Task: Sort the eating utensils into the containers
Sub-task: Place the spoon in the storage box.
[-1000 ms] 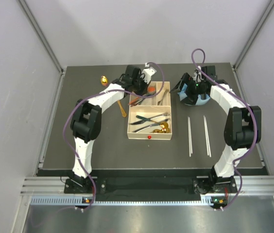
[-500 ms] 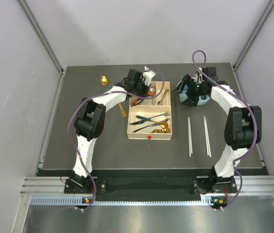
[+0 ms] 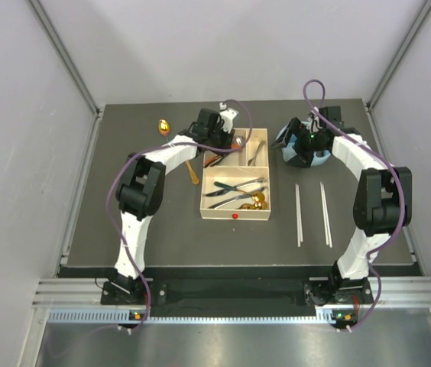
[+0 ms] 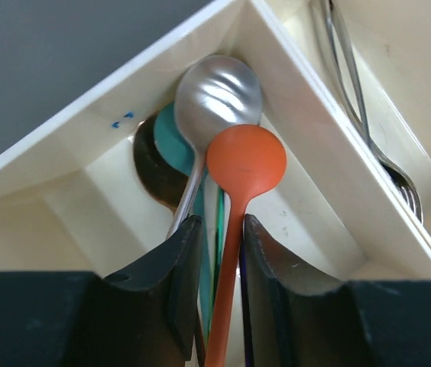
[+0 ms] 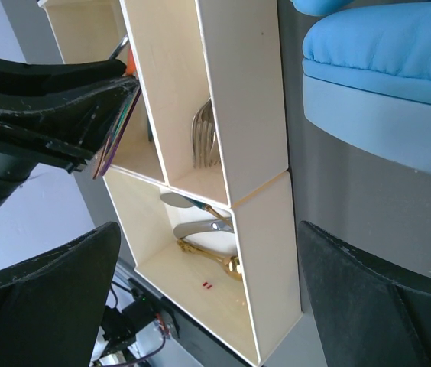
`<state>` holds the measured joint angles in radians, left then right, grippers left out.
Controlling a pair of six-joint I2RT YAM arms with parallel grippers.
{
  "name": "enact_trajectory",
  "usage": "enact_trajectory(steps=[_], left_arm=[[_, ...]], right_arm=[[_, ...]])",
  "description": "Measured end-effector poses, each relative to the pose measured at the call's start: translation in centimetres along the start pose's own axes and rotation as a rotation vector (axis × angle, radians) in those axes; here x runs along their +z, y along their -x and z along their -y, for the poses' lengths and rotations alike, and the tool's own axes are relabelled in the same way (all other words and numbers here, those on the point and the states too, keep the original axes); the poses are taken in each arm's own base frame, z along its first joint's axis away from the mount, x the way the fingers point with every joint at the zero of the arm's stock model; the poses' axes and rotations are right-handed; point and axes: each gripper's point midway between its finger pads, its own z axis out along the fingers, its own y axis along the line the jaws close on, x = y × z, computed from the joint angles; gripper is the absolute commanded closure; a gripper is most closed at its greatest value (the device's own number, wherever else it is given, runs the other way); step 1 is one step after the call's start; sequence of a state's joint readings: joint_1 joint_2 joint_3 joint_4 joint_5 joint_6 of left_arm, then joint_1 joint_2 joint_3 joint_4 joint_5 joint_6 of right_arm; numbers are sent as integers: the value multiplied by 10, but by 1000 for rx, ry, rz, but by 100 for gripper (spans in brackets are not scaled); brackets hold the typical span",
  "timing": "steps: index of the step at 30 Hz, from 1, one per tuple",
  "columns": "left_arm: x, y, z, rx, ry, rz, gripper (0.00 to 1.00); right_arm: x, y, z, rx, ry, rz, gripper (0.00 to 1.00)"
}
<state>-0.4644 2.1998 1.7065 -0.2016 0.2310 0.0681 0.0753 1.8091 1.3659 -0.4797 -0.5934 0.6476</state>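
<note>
The cream tray (image 3: 234, 217) lies mid-table. My left gripper (image 4: 223, 229) hangs over its back left compartment, jaws parted. An orange spoon (image 4: 246, 160) lies in the gap, its handle against the right finger and free of the left. A silver spoon (image 4: 217, 95) and a teal spoon (image 4: 168, 138) lie in that compartment too. A fork (image 4: 361, 99) lies in the compartment next to it. Knives, forks and a gold spoon (image 3: 257, 200) fill the large section. My right gripper (image 5: 209, 229) stands wide open near the tray's right wall (image 5: 238, 92), holding nothing.
Light-blue headphones (image 3: 319, 158) sit under the right wrist at the back right. Two pairs of pale chopsticks (image 3: 299, 214) (image 3: 325, 212) lie right of the tray. A gold spoon (image 3: 164, 125) rests at the back left, and another utensil (image 3: 192, 172) lies by the tray's left side.
The left jaws have parted from shut around the orange spoon's handle, and the left wrist has turned a little over the back left compartment. The right arm has not moved.
</note>
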Motion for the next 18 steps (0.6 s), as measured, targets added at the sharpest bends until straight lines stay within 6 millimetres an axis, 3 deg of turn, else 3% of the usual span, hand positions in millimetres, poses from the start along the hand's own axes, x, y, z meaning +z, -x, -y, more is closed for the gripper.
enact_trajectory(steps=[4, 13, 18], left_arm=[[-9, 11, -15, -74, 14, 36, 63], [-73, 94, -56, -230, 0, 337, 63], [-85, 112, -60, -291, -37, 392, 66]], right_arm=[[0, 0, 0, 1, 0, 0, 1], [0, 3, -3, 2, 12, 11, 2], [1, 4, -4, 5, 15, 16, 2]])
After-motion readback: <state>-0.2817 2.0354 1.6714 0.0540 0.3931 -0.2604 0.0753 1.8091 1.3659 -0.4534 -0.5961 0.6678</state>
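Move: The left hand, now empty, has its fingertips in the storage box; the next thing to pick up, the gold spoon, lies about 23 cm to its left, 2 cm ahead and 5 cm lower. The released silver spoon's middle is some 4 cm left and 1 cm ahead, the red spoon's 3 cm left and 3 cm back; the wooden utensil is about 15 cm left and 6 cm back. From the right hand the gold spoon lies some 42 cm left, 5 cm ahead and 12 cm down. The left hand leaves the silver spoon in the box and lifts away, rising about 13 cm up out of the compartment while easing some 5 cm left and 5 cm forward, its fingers still part-open and empty. Starting slowly, quickening and then slowing near the top, it tilts some 25 degrees so that the fingers, slanting down at first, come nearer level, and it swings slightly counter-clockwise as it clears the far left part of the box. ##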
